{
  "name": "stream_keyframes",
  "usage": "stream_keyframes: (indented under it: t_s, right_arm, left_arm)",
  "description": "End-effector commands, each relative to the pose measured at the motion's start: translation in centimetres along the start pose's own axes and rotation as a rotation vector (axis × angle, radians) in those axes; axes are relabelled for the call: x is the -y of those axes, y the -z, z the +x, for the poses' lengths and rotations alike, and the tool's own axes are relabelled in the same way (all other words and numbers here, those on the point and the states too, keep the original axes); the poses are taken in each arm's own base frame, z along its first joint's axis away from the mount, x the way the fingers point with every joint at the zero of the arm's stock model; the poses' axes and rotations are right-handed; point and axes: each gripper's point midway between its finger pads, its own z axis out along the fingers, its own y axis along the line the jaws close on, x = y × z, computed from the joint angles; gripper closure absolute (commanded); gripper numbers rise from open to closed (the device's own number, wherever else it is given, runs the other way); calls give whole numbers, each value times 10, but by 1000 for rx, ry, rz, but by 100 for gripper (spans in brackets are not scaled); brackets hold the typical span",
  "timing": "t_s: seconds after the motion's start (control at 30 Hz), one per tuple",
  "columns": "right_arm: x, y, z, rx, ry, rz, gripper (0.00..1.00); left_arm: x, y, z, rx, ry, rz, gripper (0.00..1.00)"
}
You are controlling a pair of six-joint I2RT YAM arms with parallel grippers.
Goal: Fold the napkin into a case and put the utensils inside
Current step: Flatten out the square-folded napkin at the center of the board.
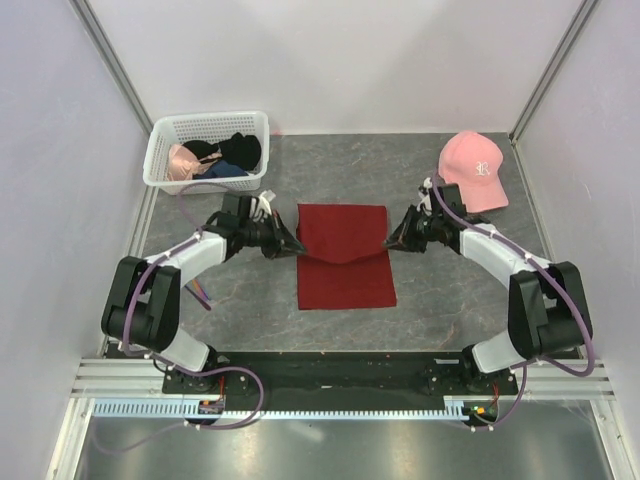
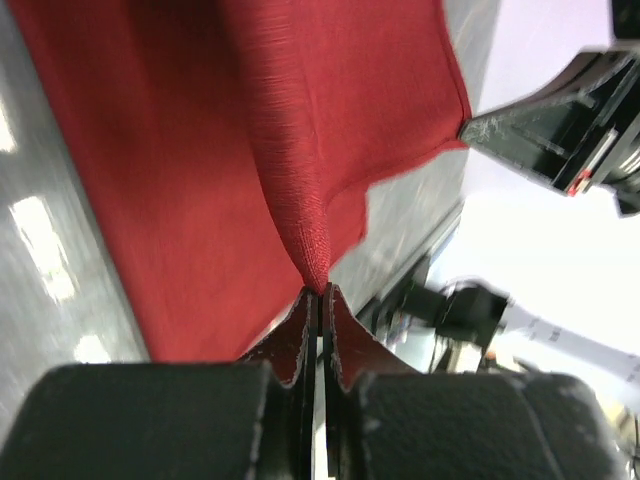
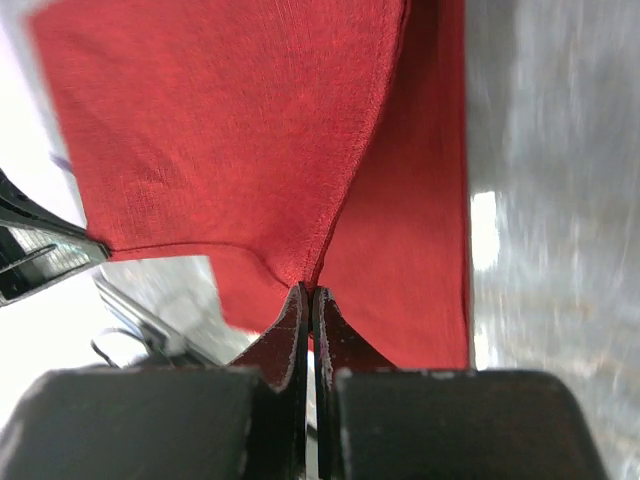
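Note:
The dark red napkin (image 1: 345,255) lies at the table's middle, its far part lifted and folding over the near part. My left gripper (image 1: 296,243) is shut on the napkin's left edge; the cloth (image 2: 250,150) pinches to a point between the fingers (image 2: 318,292). My right gripper (image 1: 389,242) is shut on the right edge, with the cloth (image 3: 250,130) held in that gripper (image 3: 308,290). The held edge sags between the two grippers above the table. Utensils lie on the table at the left, by the left arm.
A white basket (image 1: 160,150) with black and pink garments stands at the back left. A pink baseball cap (image 1: 474,168) lies at the back right, close to the right arm. White walls enclose the grey table (image 1: 450,300).

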Motion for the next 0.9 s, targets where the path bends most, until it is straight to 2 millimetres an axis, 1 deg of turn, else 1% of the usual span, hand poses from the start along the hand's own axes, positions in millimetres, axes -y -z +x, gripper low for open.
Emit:
stream_keyframes:
  t_s: [0.0, 0.03, 0.07, 0.1, 0.13, 0.2, 0.33, 0.43, 0.47, 0.67, 0.87]
  right_arm:
    - [18, 6, 32, -19, 10, 20, 100]
    - [18, 10, 36, -13, 13, 15, 100]
    - [20, 11, 40, -18, 13, 18, 100]
    - [27, 11, 49, -33, 11, 29, 100]
    - [27, 15, 51, -29, 15, 32, 100]
    - [32, 18, 56, -37, 20, 50, 100]
    - [34, 27, 64, -45, 31, 60, 100]
    - [39, 29, 69, -44, 35, 68, 100]
    - [43, 29, 73, -49, 35, 77, 100]
    - [60, 22, 86, -69, 13, 101, 100]
    - [69, 17, 97, -83, -1, 107, 100]
  left_arm:
    - [-5, -4, 60, -105, 18, 10, 98]
    - [-2, -4, 65, -103, 16, 21, 98]
    - [-6, -4, 71, -109, 23, 10, 98]
    - [-14, -5, 83, -126, 39, -9, 98]
    - [-13, -2, 86, -118, 47, 0, 98]
    - [-16, 0, 92, -114, 50, 7, 98]
    - [-13, 10, 94, -95, 11, -9, 98]
    - [-22, 12, 97, -95, -4, -51, 98]
    - [-30, 11, 98, -101, 3, -82, 98]
    - [-52, 6, 109, -142, 16, -133, 98]
    - [-60, 7, 112, -140, 23, -155, 98]
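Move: With a far corner of the napkin's upper layer shut in each hand, I'm taking it to the near corners of the lower layer. From my left hand the near left corner lies about 13 cm back, straight below that line, 8 cm lower; from my right, the near right corner is 14 cm back, 2 cm right, 8 cm down. The new fold runs 12 cm ahead of both. The utensils lie 24 cm left of my left hand and 6 cm back; the pink cap, 20 cm ahead and 20 cm right of my right. I draw both hands back together, about 10 cm towards my base and some 6 cm down, carrying the held edge over the lower layer to its near edge. The left makes nearly all its backward travel at once; both sink, lift a centimetre or two, then sink again, the right still easing back and a little right. The fingers keep their pinch and tip down slightly. ##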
